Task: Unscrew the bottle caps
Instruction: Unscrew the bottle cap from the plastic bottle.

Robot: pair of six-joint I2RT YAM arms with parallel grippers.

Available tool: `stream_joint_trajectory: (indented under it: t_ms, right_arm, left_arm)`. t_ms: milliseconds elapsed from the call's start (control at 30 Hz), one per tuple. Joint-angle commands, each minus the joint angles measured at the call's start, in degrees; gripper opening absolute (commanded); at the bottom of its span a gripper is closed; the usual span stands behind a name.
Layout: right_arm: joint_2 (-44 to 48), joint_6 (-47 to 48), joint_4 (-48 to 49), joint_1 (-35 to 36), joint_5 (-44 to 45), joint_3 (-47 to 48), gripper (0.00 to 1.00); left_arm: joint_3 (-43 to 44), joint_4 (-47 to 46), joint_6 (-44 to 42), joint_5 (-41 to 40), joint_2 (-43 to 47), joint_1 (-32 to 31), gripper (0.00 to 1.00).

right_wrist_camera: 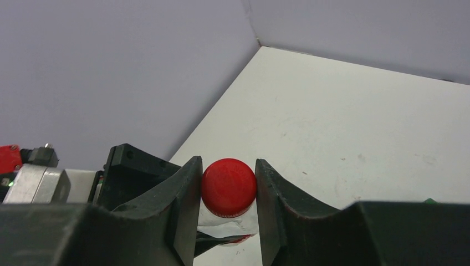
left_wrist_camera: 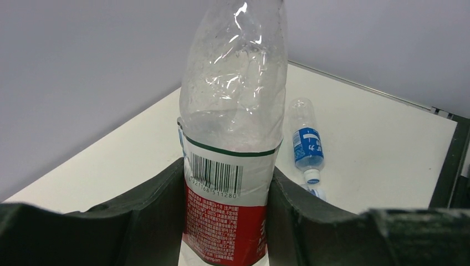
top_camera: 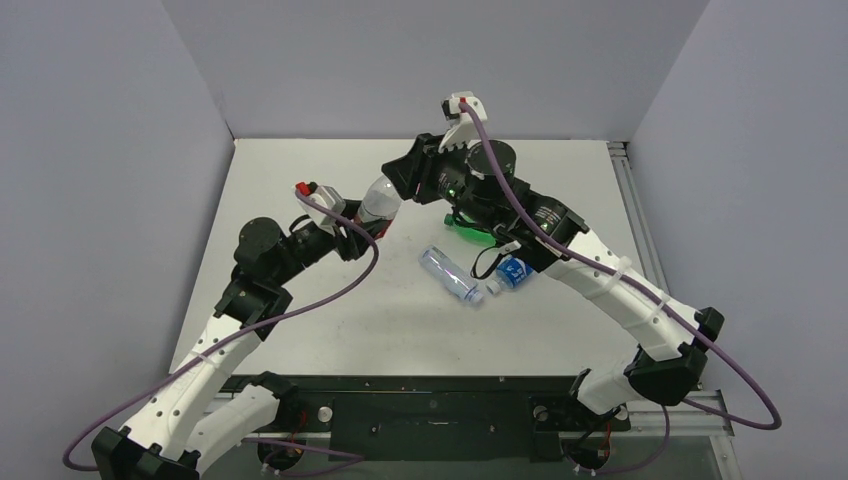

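Note:
A clear bottle with a red-white label (left_wrist_camera: 233, 138) is held off the table, tilted toward the right arm, with my left gripper (left_wrist_camera: 230, 221) shut on its labelled body. In the top view that bottle (top_camera: 378, 203) spans between my left gripper (top_camera: 362, 226) and my right gripper (top_camera: 399, 188). The right wrist view shows my right gripper (right_wrist_camera: 228, 188) shut on the red cap (right_wrist_camera: 228, 187), a finger (right_wrist_camera: 185, 191) pressed against each side. On the table lie a clear ribbed bottle (top_camera: 447, 275), a blue-label bottle (top_camera: 510, 273) with its cap (left_wrist_camera: 312, 176) on, and a green bottle (top_camera: 470, 234) mostly hidden under the right arm.
Grey walls close in the white table (top_camera: 300, 330) on the left, back and right. The lying bottles sit mid-table under the right forearm. A black rail (top_camera: 430, 410) runs along the near edge between the arm bases.

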State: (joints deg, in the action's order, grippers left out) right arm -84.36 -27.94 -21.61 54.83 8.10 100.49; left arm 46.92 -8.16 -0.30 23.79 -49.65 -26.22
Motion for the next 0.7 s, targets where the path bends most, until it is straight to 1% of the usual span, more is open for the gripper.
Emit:
stream_joint_trajectory:
  t_ms: [0, 33, 67, 100, 133, 167, 200, 233, 333, 500, 567, 600, 633, 667]
  right_arm:
    - [5.2, -2.4, 10.8, -4.0, -19.4, -5.7, 0.0]
    - [5.9, -2.7, 14.2, -5.2, -25.2, -6.7, 0.0]
    - [7.1, -3.0, 15.6, -5.7, -28.1, -8.2, 0.0]
    - [7.5, -3.0, 18.1, -6.3, -33.2, -8.8, 0.0]
    - [8.2, -2.8, 19.7, -6.4, -37.9, -9.5, 0.0]
    - [8.5, -2.6, 20.4, -6.5, -39.8, -9.7, 0.0]
    - [9.0, -2.3, 21.9, -6.5, -43.6, -10.1, 0.0]
    - [9.2, -2.3, 23.0, -6.6, -45.4, -10.7, 0.0]
    - [10.4, -2.5, 25.6, -6.7, -50.5, -11.8, 0.0]
    - [11.1, -1.6, 25.7, -7.2, -53.4, -13.1, 0.0]
    - [11.4, -0.9, 24.6, -7.7, -52.6, -13.2, 0.0]
    - [11.6, -0.3, 22.8, -8.2, -49.8, -13.1, 0.0]
    - [12.0, 1.6, 20.5, -8.2, -47.2, -12.4, 0.07]
    - [12.3, 2.6, 15.6, -8.3, -39.0, -11.9, 0.18]
  left_arm:
    - [2.5, -2.8, 5.7, 8.6, 1.2, -0.3, 0.09]
    - [2.7, -3.1, 7.5, 12.6, 1.4, -0.3, 0.09]
    - [2.8, -3.3, 9.6, 14.9, 1.5, -0.2, 0.09]
    - [3.1, -4.0, 10.6, 19.2, 1.5, -0.2, 0.09]
    - [3.2, -4.4, 12.7, 21.5, 1.4, -0.2, 0.09]
    - [3.5, -4.8, 13.7, 25.2, 1.1, -0.2, 0.09]
    - [3.7, -5.1, 15.7, 26.7, 0.9, -0.2, 0.09]
    - [3.7, -5.9, 16.7, 29.1, 0.6, -0.3, 0.09]
    - [3.7, -6.3, 18.2, 31.4, 0.3, -0.3, 0.09]
    - [3.5, -6.2, 18.3, 32.8, 0.0, -0.3, 0.07]
    - [3.3, -6.2, 17.9, 32.4, -0.1, -0.3, 0.07]
    - [3.3, -5.5, 16.9, 31.8, 0.0, -0.3, 0.06]
    - [3.2, -4.9, 16.2, 31.1, 0.0, -0.3, 0.05]
    - [3.1, -3.7, 14.5, 28.9, 0.2, -0.3, 0.04]
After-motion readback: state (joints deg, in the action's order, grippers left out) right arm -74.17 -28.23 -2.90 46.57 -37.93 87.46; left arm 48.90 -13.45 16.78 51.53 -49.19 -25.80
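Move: The red cap is already between the right gripper's pads. It lies about 10 cm above the left gripper and 1 cm ahead, 2 cm to its right; that hand holds the plastic bottle round its label. On the table, some 31 cm below the left hand, the clear bottle lies about 7 cm ahead and 13 cm right. The green bottle lies about 15 cm ahead of the right hand, 18 cm right and 41 cm below. Twist the two grippers against each other with both grips kept: turn the right one, pinching the red cap, nearly 40 degrees counter-clockwise and the left one, holding the plastic bottle, about 30 degrees clockwise. Meanwhile draw both hands back towards the bases by 9 to 10 cm, rising 3 to 4 cm, the left also drifting nearly 4 cm right. ##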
